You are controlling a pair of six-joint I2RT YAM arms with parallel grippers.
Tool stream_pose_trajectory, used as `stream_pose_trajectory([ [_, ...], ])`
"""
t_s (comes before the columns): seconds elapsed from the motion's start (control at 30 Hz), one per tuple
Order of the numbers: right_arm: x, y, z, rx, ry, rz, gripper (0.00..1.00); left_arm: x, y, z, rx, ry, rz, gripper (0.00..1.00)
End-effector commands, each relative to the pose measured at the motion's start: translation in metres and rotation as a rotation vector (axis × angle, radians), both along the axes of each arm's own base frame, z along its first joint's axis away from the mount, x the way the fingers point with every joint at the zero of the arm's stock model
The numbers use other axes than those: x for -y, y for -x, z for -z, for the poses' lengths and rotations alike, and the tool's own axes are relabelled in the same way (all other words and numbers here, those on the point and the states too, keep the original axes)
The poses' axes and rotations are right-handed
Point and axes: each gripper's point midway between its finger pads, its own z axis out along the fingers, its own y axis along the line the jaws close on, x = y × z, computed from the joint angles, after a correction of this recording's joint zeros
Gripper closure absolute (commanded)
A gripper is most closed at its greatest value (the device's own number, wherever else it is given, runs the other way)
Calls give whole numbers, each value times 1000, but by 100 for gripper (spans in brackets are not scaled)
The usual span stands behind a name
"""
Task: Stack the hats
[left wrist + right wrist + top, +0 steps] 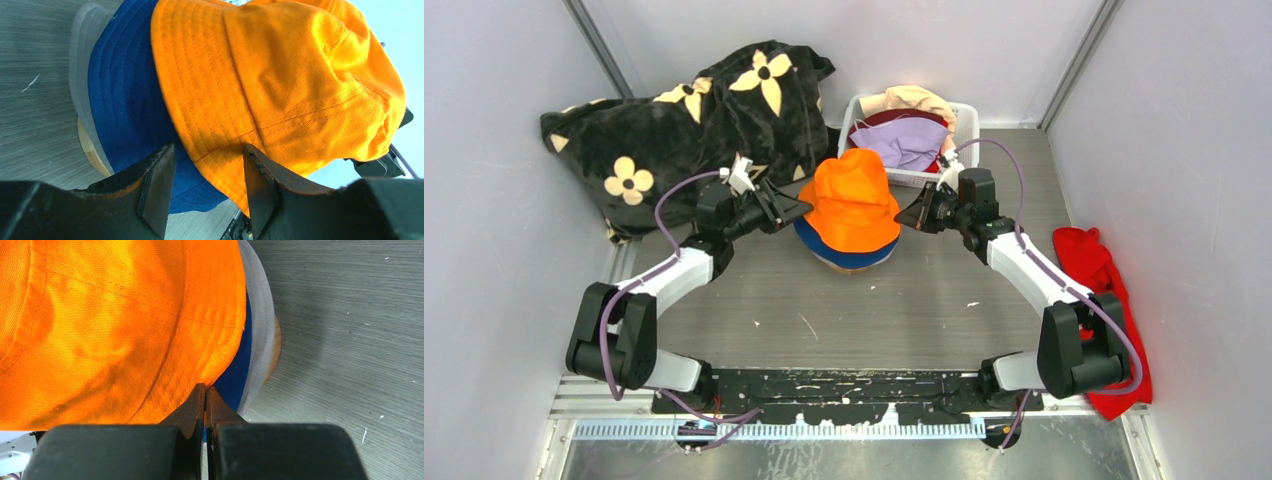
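An orange hat sits on top of a blue hat. Beneath them are a grey hat and a round wooden stand, at the table's middle. My left gripper is at the pile's left side, open, with the orange brim lying loose between its fingers. My right gripper is at the pile's right side, its jaws pressed together on the edge of the orange brim. A lilac hat, a maroon hat and a cream hat lie in a basket behind.
The white basket stands at the back right, just behind my right gripper. A black blanket with cream flowers is heaped at the back left. A red cloth lies along the right wall.
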Motion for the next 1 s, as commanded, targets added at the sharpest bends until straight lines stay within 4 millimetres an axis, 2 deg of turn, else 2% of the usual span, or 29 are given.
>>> stream_pose_trajectory([
  [0.0, -6, -11, -20, 64, -25, -10, 99, 1, -4, -18, 85, 31, 11, 48],
  [0.07, -6, -11, -19, 65, -26, -12, 99, 0, -5, -19, 90, 30, 3, 50],
  [0.13, -6, -11, -18, 63, -24, -12, 99, -2, -6, -20, 97, 34, -7, 60],
  [0.17, -6, -11, -18, 62, -24, -11, 99, -2, -6, -21, 104, 37, -14, 69],
  [0.23, -6, -11, -17, 62, -20, -9, 99, -4, -7, -24, 119, 42, -31, 94],
  [0.27, -5, -12, -17, 63, -18, -5, 99, -5, -6, -26, 131, 41, -36, 100],
  [0.43, 0, -14, -8, 42, 8, 27, 99, -11, 3, -20, 144, -1, -44, 100],
  [0.67, 7, -16, 16, -10, 49, 64, 99, -18, 22, 29, 64, -81, -38, 100],
  [0.77, 6, -17, 19, -16, 41, 63, 99, -18, 23, 47, 37, -89, -32, 100],
  [0.97, 5, -20, 18, -12, 43, 64, 99, -20, 13, 62, 7, -109, -49, 100],
])
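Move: The orange hat's middle lies about 8 cm to the right of the left hand, roughly level ahead, 2 cm up; its brim edge is between the open fingers. The blue hat sits beneath, 8 cm right, 1 cm back, 4 cm down; the basket is some 18 cm ahead, 20 right, 14 down. From the right hand, already pinching the opposite brim, the orange hat is 9 cm left, 1 ahead, 4 up. Left fingers pinch the orange brim, lower it some 5 cm and back 2; right, still pinching, follows down. ##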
